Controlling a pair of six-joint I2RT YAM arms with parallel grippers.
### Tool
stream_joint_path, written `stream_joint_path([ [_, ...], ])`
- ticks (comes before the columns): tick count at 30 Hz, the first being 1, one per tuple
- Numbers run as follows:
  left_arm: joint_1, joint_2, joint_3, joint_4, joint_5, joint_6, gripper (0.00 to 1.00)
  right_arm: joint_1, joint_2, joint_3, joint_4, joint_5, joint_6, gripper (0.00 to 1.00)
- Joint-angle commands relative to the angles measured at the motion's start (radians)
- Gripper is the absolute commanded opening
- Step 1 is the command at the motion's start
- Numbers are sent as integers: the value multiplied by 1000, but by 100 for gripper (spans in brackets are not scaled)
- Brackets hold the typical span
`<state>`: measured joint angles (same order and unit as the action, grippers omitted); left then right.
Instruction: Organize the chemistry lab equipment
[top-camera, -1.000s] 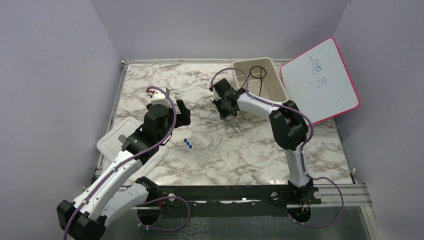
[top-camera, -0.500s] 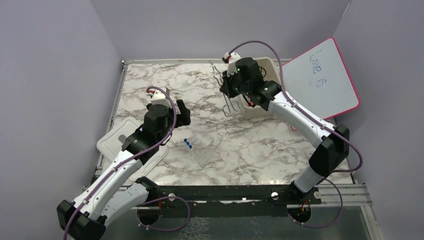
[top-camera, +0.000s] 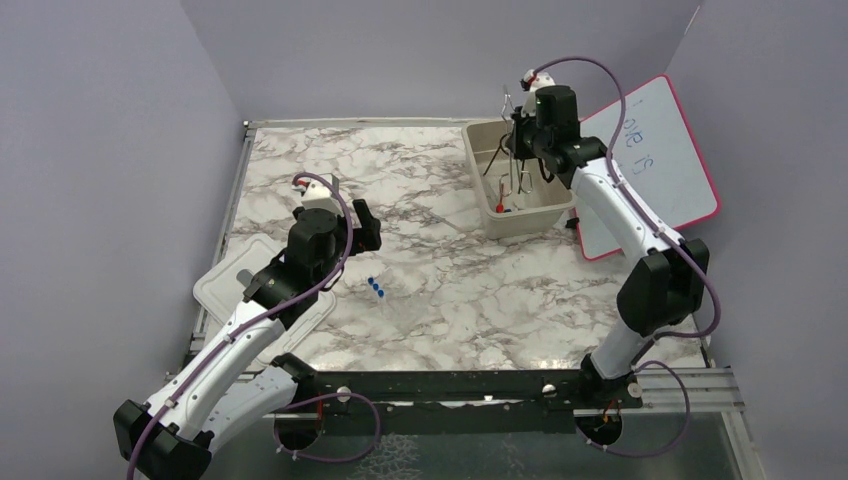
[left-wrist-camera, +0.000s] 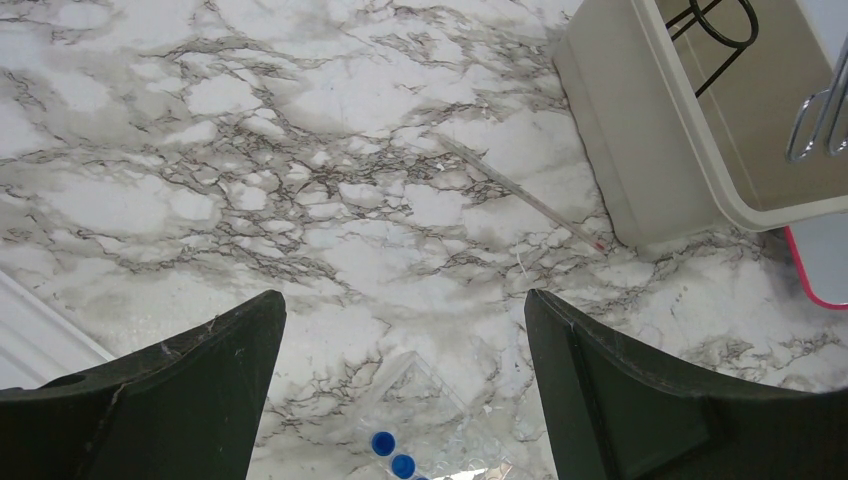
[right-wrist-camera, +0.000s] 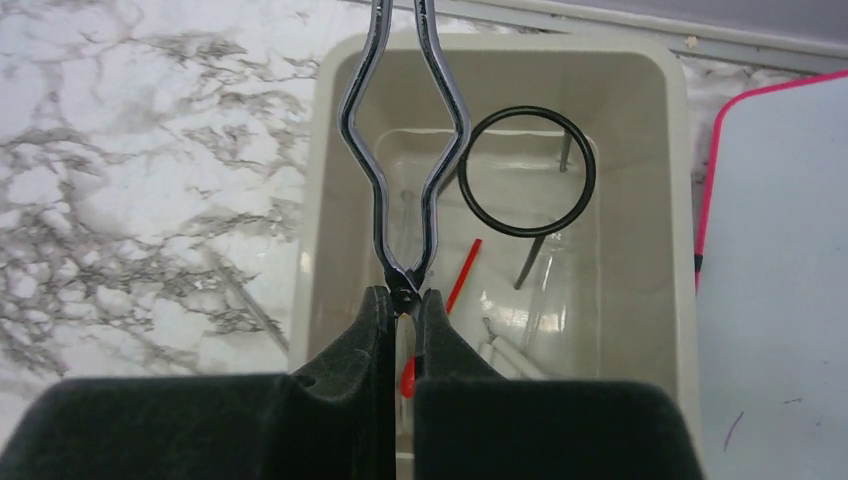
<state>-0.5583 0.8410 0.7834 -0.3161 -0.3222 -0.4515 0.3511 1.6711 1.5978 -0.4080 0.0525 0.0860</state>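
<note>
My right gripper (right-wrist-camera: 404, 295) is shut on the middle of the metal tongs and holds them in the air over the beige tub (right-wrist-camera: 306, 290). In the top view the same gripper (top-camera: 522, 150) stands above the tub (top-camera: 520, 218) at the back right. Inside the tub lie a black wire ring (right-wrist-camera: 527, 172) and a red-tipped dropper (right-wrist-camera: 462, 275). Clear tubes with blue caps (top-camera: 376, 287) lie mid-table. My left gripper (left-wrist-camera: 400, 320) hovers open just beyond them, with nothing between its fingers.
A thin clear rod (left-wrist-camera: 520, 195) lies on the marble beside the tub's left wall. The white lid (top-camera: 225, 285) sits at the left edge under my left arm. The pink-framed whiteboard (top-camera: 650, 150) leans at the back right, close behind my right arm.
My right arm has lifted the tongs off the table and carried them back and to the right, over the tub. The left arm has not moved.
</note>
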Motion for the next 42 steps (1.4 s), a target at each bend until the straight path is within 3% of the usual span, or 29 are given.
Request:
stream_joint_path([
  [1,3,-4,26,11,-11,8,92,-27,86,2,35,-44,-26,1],
  [21,5,15,25,12,-15,13,92,-25,339,-36,41,-158,7,2],
  [29,4,21,33,12,-18,7,92,-26,360,0,-12,-137,30,19],
  [35,4,20,40,11,-19,14,92,-26,269,7,-41,-167,47,34],
  [42,4,22,39,11,-17,14,92,-15,126,13,-80,-191,33,39],
])
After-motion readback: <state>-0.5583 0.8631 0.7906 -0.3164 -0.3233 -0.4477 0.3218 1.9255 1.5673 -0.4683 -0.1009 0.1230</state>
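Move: The right hand, shut on the crucible tongs, hangs over the bin, whose middle lies about 3 cm ahead, 4 cm to its right and 19 cm below. Inside the bin, the ring stand is roughly 11 cm ahead and 4 cm right, 17 cm down, and the red tool about 2 cm ahead and 1 cm right, 23 cm down. On the table outside, the glass rod lies some 4 cm back, 11 cm left and 25 cm below. From the left hand the bin is about 20 cm ahead, 31 cm right and 17 cm lower. The right hand sinks the held tongs some 18 cm almost straight down into the bin, keeping to its left side short of the ring stand, while the fingers tip about 20 degrees further downward. Near the bottom it stays down as the fingers part to a bit over a third of their range and let go of the tongs, then backs up about 3 cm, still inside the bin. ##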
